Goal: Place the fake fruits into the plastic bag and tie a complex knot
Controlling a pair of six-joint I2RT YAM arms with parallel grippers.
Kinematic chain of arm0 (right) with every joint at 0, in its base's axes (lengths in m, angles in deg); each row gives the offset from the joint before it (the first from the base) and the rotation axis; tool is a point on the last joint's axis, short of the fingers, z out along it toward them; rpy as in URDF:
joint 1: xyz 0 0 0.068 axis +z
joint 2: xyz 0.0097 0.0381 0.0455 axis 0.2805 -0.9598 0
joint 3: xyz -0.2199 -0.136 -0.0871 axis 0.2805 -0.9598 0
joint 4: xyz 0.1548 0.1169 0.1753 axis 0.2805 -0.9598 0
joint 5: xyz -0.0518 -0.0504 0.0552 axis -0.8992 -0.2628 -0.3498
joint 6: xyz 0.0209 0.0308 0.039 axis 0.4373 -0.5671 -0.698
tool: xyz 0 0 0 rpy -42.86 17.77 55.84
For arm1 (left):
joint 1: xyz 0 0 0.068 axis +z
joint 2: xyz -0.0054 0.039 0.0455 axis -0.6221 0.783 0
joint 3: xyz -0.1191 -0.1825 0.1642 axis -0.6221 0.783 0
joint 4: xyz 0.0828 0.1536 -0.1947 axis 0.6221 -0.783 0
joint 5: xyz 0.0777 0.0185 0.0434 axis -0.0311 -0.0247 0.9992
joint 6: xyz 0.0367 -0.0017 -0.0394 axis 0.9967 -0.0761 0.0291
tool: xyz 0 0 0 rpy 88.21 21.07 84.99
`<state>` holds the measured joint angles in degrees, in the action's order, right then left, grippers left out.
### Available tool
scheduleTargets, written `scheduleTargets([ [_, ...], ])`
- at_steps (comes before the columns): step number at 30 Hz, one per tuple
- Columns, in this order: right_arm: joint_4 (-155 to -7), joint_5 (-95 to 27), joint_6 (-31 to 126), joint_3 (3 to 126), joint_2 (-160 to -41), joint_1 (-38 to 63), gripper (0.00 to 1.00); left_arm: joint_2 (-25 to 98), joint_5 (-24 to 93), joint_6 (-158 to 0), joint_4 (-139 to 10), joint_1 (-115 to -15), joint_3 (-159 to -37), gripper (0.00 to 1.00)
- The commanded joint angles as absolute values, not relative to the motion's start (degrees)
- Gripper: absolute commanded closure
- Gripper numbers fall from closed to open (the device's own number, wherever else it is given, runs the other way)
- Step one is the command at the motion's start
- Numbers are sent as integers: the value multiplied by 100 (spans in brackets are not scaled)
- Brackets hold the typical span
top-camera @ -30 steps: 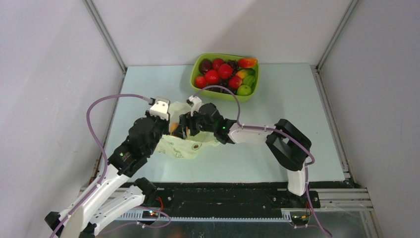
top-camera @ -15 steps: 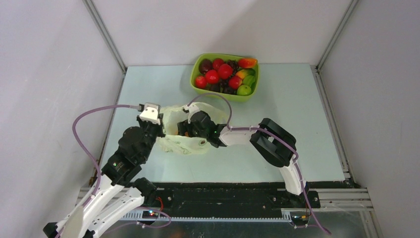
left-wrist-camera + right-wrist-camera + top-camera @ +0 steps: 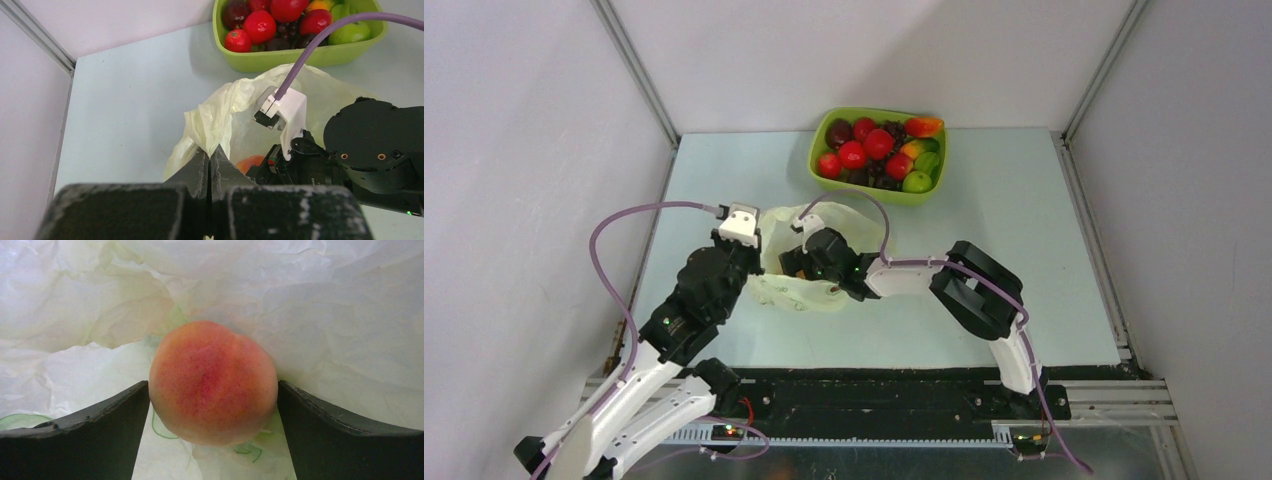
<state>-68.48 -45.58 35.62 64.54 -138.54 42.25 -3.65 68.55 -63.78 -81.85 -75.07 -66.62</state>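
Observation:
The pale plastic bag (image 3: 812, 297) lies open on the table between the two arms. My left gripper (image 3: 210, 152) is shut on a bunched fold of the bag's rim (image 3: 215, 117) and holds it up. My right gripper (image 3: 213, 382) reaches inside the bag, open, with the orange-pink peach (image 3: 212, 390) resting on the bag's floor between its fingers (image 3: 100, 425), which stand right beside the fruit. From the left wrist view the peach (image 3: 250, 162) shows through the mouth. The other fake fruits (image 3: 879, 145) lie in the tray. No knot shows.
The lime-green tray (image 3: 876, 192) stands at the back of the table, just behind the bag. The right arm's wrist and purple cable (image 3: 320, 40) cross over the bag's mouth. Grey walls close in the table on both sides.
The right gripper went deeper into the bag and its jaws widened off the peach. The left arm swung left then back a little, still holding the bag's rim.

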Motion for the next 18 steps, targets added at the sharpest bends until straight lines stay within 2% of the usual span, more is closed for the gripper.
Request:
scheduleTargets([
  [1,-6992,-4744,3694,6590,-13326,4303,0,-329,6912,-6283,-8134,-7485,-6857,100],
  [8,-7102,-4784,3683,6458,-12634,4394,0,-173,7241,-6347,-8253,-7484,-6931,100],
  [18,-7126,-4524,3638,5450,-11399,4365,0,3,7879,-6449,-8412,-7478,-7049,100],
])
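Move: The peach lies between the right hand's open fingers, its middle about at the hand point and 1 cm below. From that hand the green fruit basket's middle is some 28 cm ahead and 19 cm right, about level in height; the green apple in its near right corner is roughly 21 cm ahead and 28 cm right. The left hand pinches the bag's rim; from it the peach lies about 3 cm ahead, 6 cm right and 22 cm below. Upward, slowly at first and then quickly, the right hand climbs about 12 cm off the peach and out of the depth of the bag, drifting some 3 cm back and nearly as much right as it rises; its fingers stay wide open and tip up about 10 degrees. The left hand keeps its pinch on the rim while easing a couple of centimetres left and down, turning slightly counter-clockwise. ##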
